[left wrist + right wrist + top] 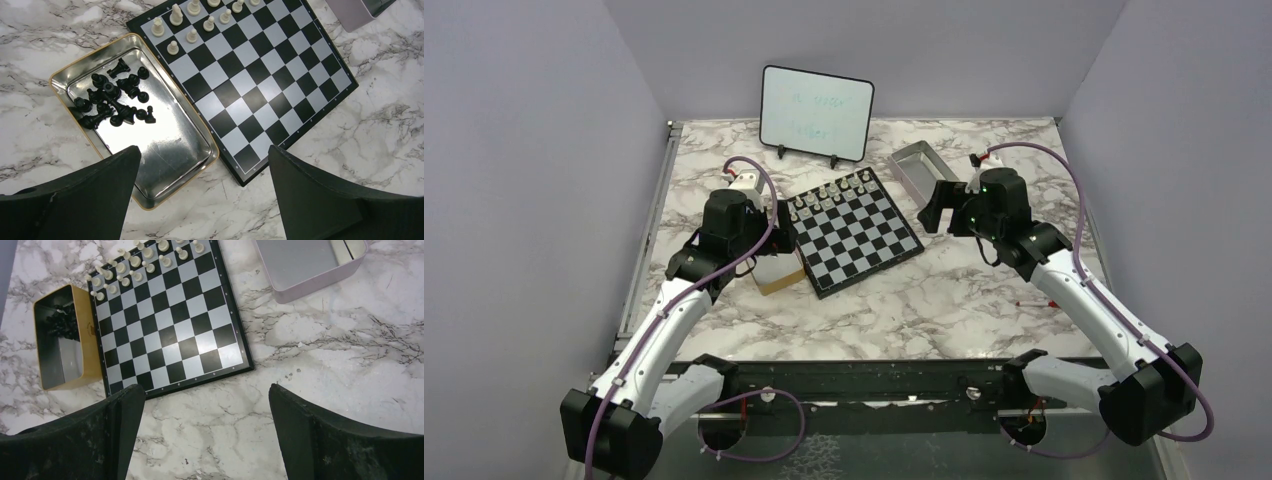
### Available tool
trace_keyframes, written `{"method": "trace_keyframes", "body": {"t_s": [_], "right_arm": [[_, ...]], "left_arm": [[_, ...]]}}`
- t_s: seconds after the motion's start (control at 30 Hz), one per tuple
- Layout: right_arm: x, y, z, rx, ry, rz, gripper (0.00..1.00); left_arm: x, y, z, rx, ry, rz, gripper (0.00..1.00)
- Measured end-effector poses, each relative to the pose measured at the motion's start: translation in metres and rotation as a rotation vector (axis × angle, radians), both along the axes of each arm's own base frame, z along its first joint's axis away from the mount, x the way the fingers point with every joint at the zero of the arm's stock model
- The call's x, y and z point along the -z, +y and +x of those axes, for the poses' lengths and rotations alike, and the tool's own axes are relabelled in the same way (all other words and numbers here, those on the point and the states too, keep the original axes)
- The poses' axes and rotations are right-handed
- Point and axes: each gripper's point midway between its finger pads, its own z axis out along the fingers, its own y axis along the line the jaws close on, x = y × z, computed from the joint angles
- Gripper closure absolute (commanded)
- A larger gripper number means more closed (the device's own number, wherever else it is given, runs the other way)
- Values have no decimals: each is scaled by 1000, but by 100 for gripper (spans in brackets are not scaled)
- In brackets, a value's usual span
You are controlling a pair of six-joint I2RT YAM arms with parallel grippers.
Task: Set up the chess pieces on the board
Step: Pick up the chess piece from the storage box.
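Note:
The board (856,236) lies at the table's middle, turned at an angle. Pale chess figures (192,20) stand in its two far rows; its other squares are bare (260,85). The black chess pieces (112,100) lie in a heap in the far end of a tan-sided box with a shiny metal floor (165,150), against the board's left rim. They also show in the right wrist view (62,320). My left gripper (205,195) is open and empty above the box's near end and the board's near corner. My right gripper (207,435) is open and empty above bare marble off the board's right side.
An empty grey metal tray (921,170) sits at the back right of the board and also shows in the right wrist view (310,262). A small whiteboard (816,112) stands at the back. A thin pen-like thing (1031,301) lies under the right arm.

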Motion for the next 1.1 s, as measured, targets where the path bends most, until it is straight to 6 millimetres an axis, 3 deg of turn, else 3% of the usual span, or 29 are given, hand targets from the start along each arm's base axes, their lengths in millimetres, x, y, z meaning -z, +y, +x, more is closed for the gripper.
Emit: {"method": "trace_keyframes", "body": {"t_s": [0.17, 0.4, 0.7, 0.93, 1.1], "right_arm": [[-1, 0, 0, -2, -4, -3, 0], [-12, -4, -3, 3, -39, 2, 0], [-16, -6, -4, -6, -61, -9, 0], [-24, -8, -12, -22, -97, 0, 0], [-12, -3, -19, -55, -73, 9, 0]], "left_arm": [[2, 0, 0, 0, 5, 2, 1], [10, 0, 2, -4, 31, 13, 10], [28, 13, 10, -78, 96, 75, 29], [27, 25, 29, -175, 151, 93, 46], [47, 31, 35, -216, 223, 116, 53]]}}
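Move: Ahead and to the left of the left hand, roughly 12 cm out, 6 cm to its left and 17 cm lower, lies the heap of black chess pieces. They fill the far part of the storage box, whose middle is about 8 cm ahead and 5 cm left. The chess board's middle lies some 9 cm ahead and 12 cm right. From the right hand the heap is about 34 cm left, 8 cm ahead and 19 cm below. Sinking about 5 cm towards the black pieces, the left hand also goes some 3.5 cm forward and 3 cm left over the storage box. Its fingers tip some 13 degrees further down, swing counter-clockwise and close from wide open to about half, touching nothing. The empty right hand, still wide open, lifts a couple of centimetres, then partly sinks back while drawing back about 2 cm. ##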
